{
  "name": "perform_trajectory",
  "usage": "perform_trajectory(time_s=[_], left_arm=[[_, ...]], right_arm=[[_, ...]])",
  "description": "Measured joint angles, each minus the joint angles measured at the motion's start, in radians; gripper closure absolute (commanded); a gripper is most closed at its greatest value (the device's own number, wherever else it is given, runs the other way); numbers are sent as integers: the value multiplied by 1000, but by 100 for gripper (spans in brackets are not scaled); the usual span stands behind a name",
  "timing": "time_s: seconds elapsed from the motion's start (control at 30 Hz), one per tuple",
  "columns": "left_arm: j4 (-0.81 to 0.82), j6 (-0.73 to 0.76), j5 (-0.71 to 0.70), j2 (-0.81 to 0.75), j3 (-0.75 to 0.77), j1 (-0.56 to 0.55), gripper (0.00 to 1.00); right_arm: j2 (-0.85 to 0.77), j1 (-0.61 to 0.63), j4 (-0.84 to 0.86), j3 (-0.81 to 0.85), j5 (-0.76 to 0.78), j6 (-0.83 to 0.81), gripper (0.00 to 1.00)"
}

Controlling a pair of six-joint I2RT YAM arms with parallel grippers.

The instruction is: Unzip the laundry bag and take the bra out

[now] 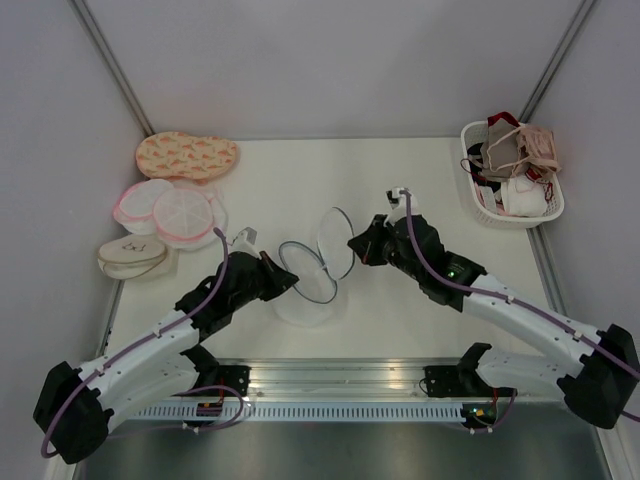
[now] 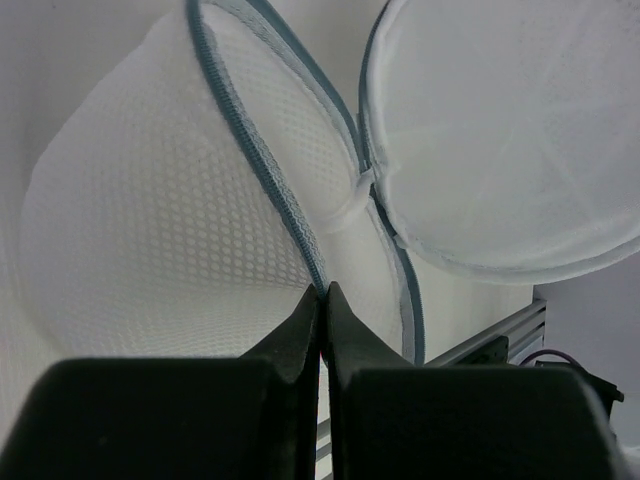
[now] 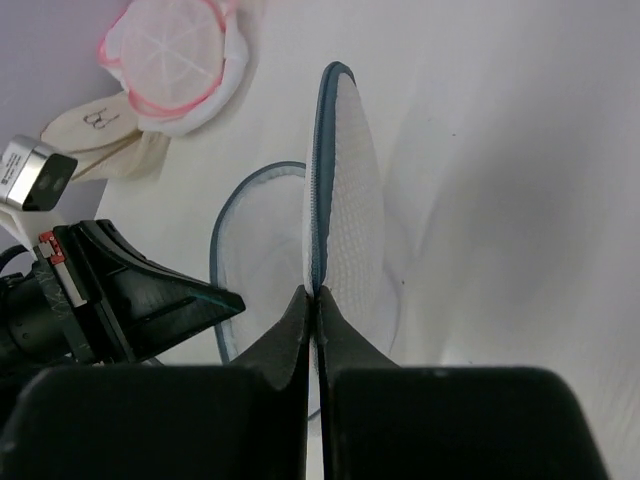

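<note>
The laundry bag (image 1: pixel 318 262), round white mesh with a blue-grey zipper rim, stands unzipped at the table's middle, its two halves spread like a clamshell. My left gripper (image 1: pixel 290 280) is shut on the rim of the left half (image 2: pixel 150 230). My right gripper (image 1: pixel 352 243) is shut on the rim of the upright right half (image 3: pixel 345 200). Both pairs of jaws pinch the zipper edge, at the left gripper (image 2: pixel 322 290) and at the right gripper (image 3: pixel 312 292). No garment shows inside either half. A pale pink bra (image 1: pixel 543 150) lies on top of the heap in the basket at the back right.
A white basket (image 1: pixel 480 205) with a taupe bra and a white garment stands at the back right. At the back left lie an orange patterned case (image 1: pixel 187 155), pink-rimmed mesh cases (image 1: pixel 170 210) and a beige case (image 1: pixel 132 255). Walls close in both sides.
</note>
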Motion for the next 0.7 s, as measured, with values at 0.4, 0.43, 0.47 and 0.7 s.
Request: perform_trajectory(time_s=[0.4, 0.43, 0.47, 0.7], left_arm=[[2, -41, -42, -86, -5, 0, 1], [2, -51, -54, -108, -11, 0, 0], [0, -61, -66, -130, -19, 0, 0], [-23, -118, -153, -264, -84, 0, 0]], right_arm=[[353, 160, -87, 219, -127, -268, 99], [364, 173, -97, 233, -129, -284, 100], [370, 182, -102, 244, -131, -294, 100], [389, 213, -137, 304, -156, -375, 100]])
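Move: The right hand, pinching the raised flap of the laundry bag by its edge, has the bag's lower half about 11 cm to its left, 5 cm back and 14 cm below; the flap's middle hangs roughly 4 cm left, 1 cm ahead and 5 cm below it. From the left hand, shut on the lower half's rim, that lower half lies some 2 cm right, level fore and aft and 6 cm below, the flap about 9 cm right, 7 cm ahead and 4 cm up. Leftward, about 10 cm, the right hand carries the pinched flap towards the lower half and the left gripper, also sinking and drawing back some 4 cm each, while turning roughly 30 degrees counter-clockwise and rolling its left side down. The left fingers let go of the rim and spread wide, as that hand rises 3 cm, then slips 3 cm left. ##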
